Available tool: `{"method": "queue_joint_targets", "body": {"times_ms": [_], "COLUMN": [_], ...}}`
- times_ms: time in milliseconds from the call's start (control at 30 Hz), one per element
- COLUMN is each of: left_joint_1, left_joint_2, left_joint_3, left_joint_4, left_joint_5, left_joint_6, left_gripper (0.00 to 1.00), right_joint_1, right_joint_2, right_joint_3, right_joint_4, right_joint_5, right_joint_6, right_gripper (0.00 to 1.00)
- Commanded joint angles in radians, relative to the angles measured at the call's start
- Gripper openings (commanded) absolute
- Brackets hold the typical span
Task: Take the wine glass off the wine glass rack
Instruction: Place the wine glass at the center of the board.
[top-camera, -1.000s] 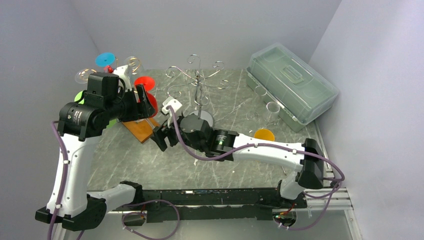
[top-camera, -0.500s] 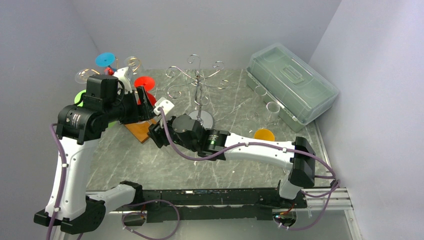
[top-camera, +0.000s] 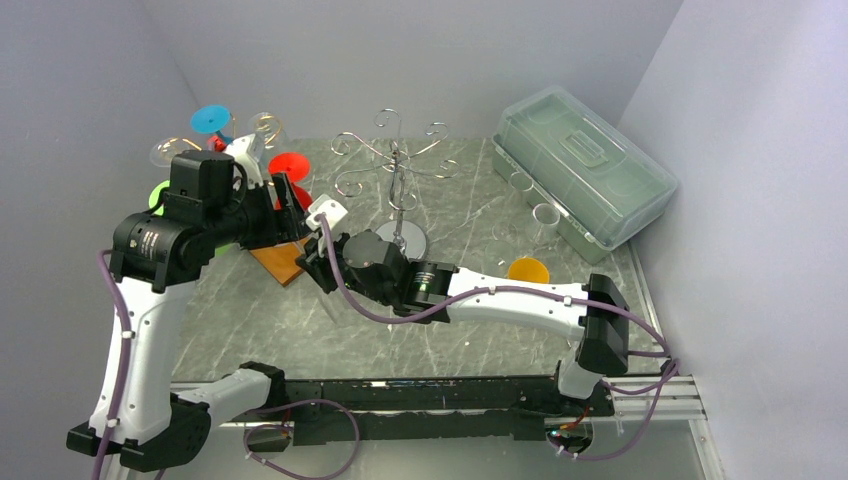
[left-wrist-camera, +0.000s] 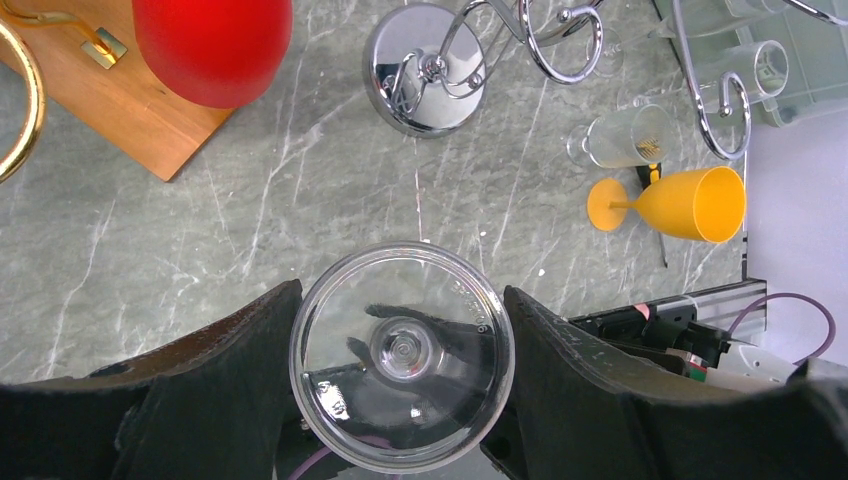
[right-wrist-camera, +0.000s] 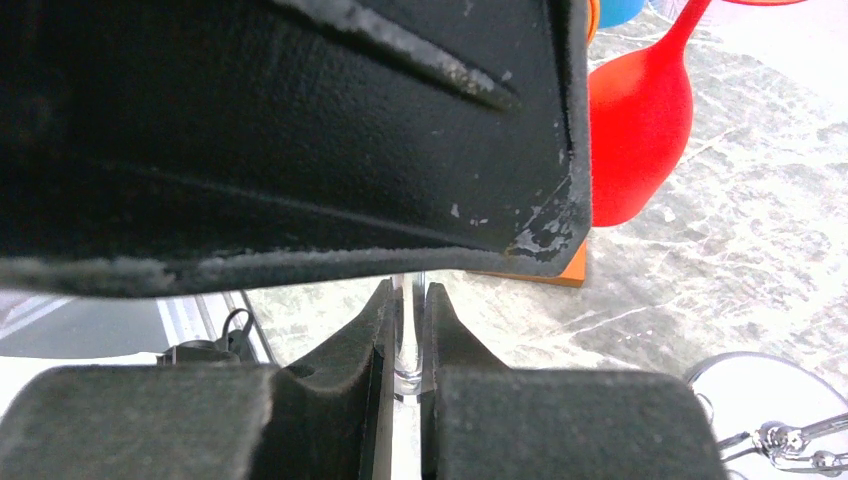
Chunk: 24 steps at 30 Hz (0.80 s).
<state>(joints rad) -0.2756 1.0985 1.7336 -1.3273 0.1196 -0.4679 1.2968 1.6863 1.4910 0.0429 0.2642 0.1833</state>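
A clear wine glass (left-wrist-camera: 402, 355) hangs foot-up, its round foot wedged between the fingers (left-wrist-camera: 240, 370) of my left gripper (left-wrist-camera: 402, 340), which is shut on it. My right gripper (right-wrist-camera: 408, 330) is shut on the thin clear stem (right-wrist-camera: 408, 350) just under the left gripper's black finger (right-wrist-camera: 300, 130). In the top view both grippers meet, left (top-camera: 285, 205) and right (top-camera: 315, 262), beside the wine glass rack (top-camera: 285, 258), which has a wooden base and gold wire. A red glass (top-camera: 290, 165) and a blue one (top-camera: 211, 119) hang on the rack; the red bowl (left-wrist-camera: 210, 45) is close by.
A chrome wire stand (top-camera: 397, 165) rises mid-table on a round base (left-wrist-camera: 425, 68). A clear lidded box (top-camera: 580, 170) fills the back right. An orange glass (left-wrist-camera: 680, 203) and a clear glass (left-wrist-camera: 625, 138) stand on the marble near it.
My right gripper has moved slightly left and shut on the glass stem. The left arm has shifted only slightly, still holding the foot.
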Motion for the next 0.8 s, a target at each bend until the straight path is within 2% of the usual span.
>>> {"method": "queue_joint_targets", "body": {"times_ms": [0, 133, 233, 767], "left_joint_1": [-0.004, -0.004, -0.004, -0.004], "left_joint_2": [-0.031, -0.045, -0.054, -0.149], "left_joint_3": [0.010, -0.008, -0.019, -0.100], "left_joint_4": [0.075, 0.115, 0.141, 0.402], "left_joint_5": [0.062, 0.089, 0.112, 0.246], "left_joint_6": [-0.061, -0.076, -0.079, -0.038], "left_gripper": [0.65, 0.87, 0.99, 0.99], "right_joint_1": [-0.002, -0.003, -0.008, -0.108], "right_joint_2": [-0.064, -0.090, -0.114, -0.337], "right_joint_3": [-0.007, -0.018, -0.033, -0.186], "right_joint_4": [0.046, 0.022, -0.005, -0.261], "right_joint_5": [0.032, 0.024, 0.022, -0.149], "right_joint_6": [0.058, 0.096, 0.135, 0.507], "right_gripper": [0.00, 0.00, 0.00, 0.00]}}
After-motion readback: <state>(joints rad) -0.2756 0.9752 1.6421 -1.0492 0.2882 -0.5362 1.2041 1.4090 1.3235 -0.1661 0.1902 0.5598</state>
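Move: The wine glass, upside down, is in both hands: the left fingers hold its foot, with its middle about 7 cm below and 3 cm back, 1 cm right; the red glass hangs some 14 cm ahead, 4 cm left and 13 cm lower. From the right hand, shut on the stem, the board's bare centre lies roughly 23 cm right, 3 cm ahead, 31 cm down; the chrome rack 17 cm right, 14 cm ahead; the orange glass 40 cm right, 3 cm back. The left fingers open wide and let go of the glass's foot, and that hand backs off upward about 5 cm and some 3 cm right, tipping up. The right fingers keep their pinch on the stem and carry the glass off to the right, about 8 cm and nearly level, slowly at first and then faster, the wrist turning some 20 degrees. ##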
